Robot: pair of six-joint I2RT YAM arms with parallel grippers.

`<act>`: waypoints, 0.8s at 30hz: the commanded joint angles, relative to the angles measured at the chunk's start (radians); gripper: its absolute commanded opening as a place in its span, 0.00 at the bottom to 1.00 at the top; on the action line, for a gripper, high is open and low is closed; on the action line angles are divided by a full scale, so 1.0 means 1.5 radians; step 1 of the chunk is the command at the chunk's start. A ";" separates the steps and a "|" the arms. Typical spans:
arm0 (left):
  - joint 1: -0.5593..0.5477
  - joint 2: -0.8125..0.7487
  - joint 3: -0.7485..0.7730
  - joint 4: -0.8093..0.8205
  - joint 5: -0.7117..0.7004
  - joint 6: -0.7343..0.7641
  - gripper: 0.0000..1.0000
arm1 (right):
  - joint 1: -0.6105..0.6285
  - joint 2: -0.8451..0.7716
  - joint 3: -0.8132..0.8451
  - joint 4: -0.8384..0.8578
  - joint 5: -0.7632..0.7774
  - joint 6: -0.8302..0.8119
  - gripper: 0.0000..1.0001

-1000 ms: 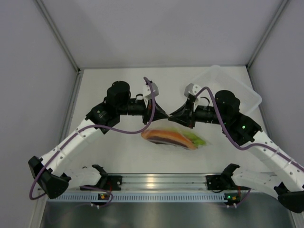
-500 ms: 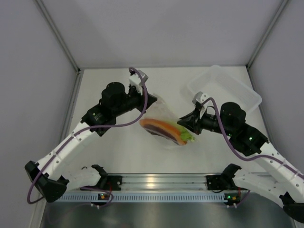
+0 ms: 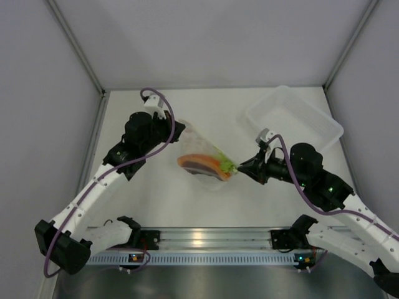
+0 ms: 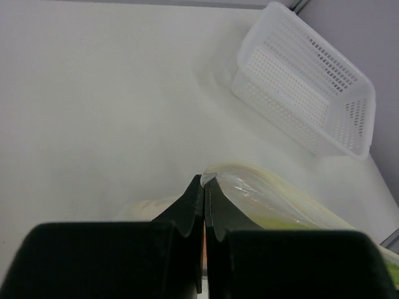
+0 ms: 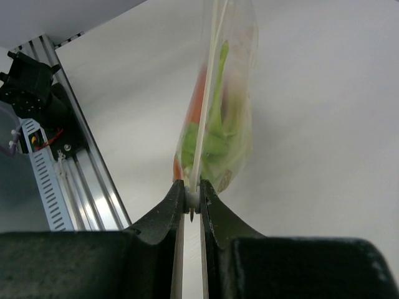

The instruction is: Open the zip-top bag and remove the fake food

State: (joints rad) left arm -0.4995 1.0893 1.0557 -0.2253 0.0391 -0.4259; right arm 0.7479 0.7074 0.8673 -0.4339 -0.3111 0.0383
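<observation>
The clear zip-top bag point(image 3: 198, 149) hangs stretched between my two grippers above the table. Inside it lies the fake food: an orange and dark-red wedge point(image 3: 197, 162) and a green leafy stalk point(image 3: 224, 165). My left gripper point(image 3: 179, 128) is shut on the bag's far left corner; in the left wrist view the fingertips point(image 4: 204, 181) pinch a fold of the bag point(image 4: 274, 200). My right gripper point(image 3: 239, 168) is shut on the bag's zip strip at its white slider point(image 5: 192, 199). The bag point(image 5: 232, 75) rises away from it, with the stalk point(image 5: 213, 138) and the wedge point(image 5: 197, 103) blurred through the plastic.
A white perforated basket point(image 3: 294, 116) stands at the back right, also in the left wrist view point(image 4: 304, 81). An aluminium rail point(image 3: 199, 239) runs along the near table edge. Grey walls close the left, right and back.
The two grippers, close together above the bag a second ago, have drawn apart: left toward the back left, right toward the near right. The bag has shifted left and is stretched between them.
</observation>
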 commanded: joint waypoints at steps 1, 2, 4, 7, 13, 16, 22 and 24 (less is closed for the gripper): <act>0.040 -0.026 -0.009 0.097 -0.090 -0.013 0.00 | 0.009 -0.031 -0.014 -0.029 -0.019 0.020 0.00; 0.041 -0.028 -0.013 0.108 -0.069 -0.010 0.00 | 0.009 -0.031 -0.014 -0.026 -0.024 0.022 0.00; 0.041 -0.033 -0.033 0.143 0.012 -0.002 0.00 | 0.009 -0.023 -0.016 -0.012 -0.043 0.026 0.00; 0.042 -0.040 -0.069 0.223 0.142 0.009 0.00 | 0.009 -0.007 -0.014 0.004 -0.074 0.031 0.03; 0.041 0.009 -0.080 0.265 0.294 0.018 0.00 | 0.010 0.021 -0.048 0.048 -0.111 0.055 0.16; 0.041 0.031 -0.083 0.288 0.383 0.022 0.00 | 0.010 0.028 -0.060 0.059 -0.117 0.064 0.29; 0.042 0.049 -0.094 0.320 0.515 0.046 0.00 | 0.011 0.014 -0.046 0.049 -0.047 0.061 0.52; 0.041 0.056 -0.094 0.320 0.561 0.059 0.00 | 0.010 0.015 -0.041 0.053 -0.020 0.067 0.54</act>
State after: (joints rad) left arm -0.4397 1.1755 0.9119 0.1188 0.7048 -0.3801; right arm 0.7490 0.7452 0.7681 -0.4149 -0.4076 0.1287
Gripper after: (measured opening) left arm 0.013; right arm 0.529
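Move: Both hands already hold the zip-top bag in the air by its top edge. The fake food inside lies about 10 cm left of the right hand, 7 cm ahead and some 9 cm below it, with the green lettuce only 4 cm left, 1 cm ahead and 4 cm below. From the left hand, the same food is roughly 7 cm to the right, 7 cm back and 12 cm down. The right fingers let go of their corner of the bag, opening to about half, while that hand sinks some 5 cm and eases a little back. The left keeps its pinch on the other corner, carrying it right and somewhat back towards the right hand, about 8 cm in all, and turning some 35 degrees clockwise. ##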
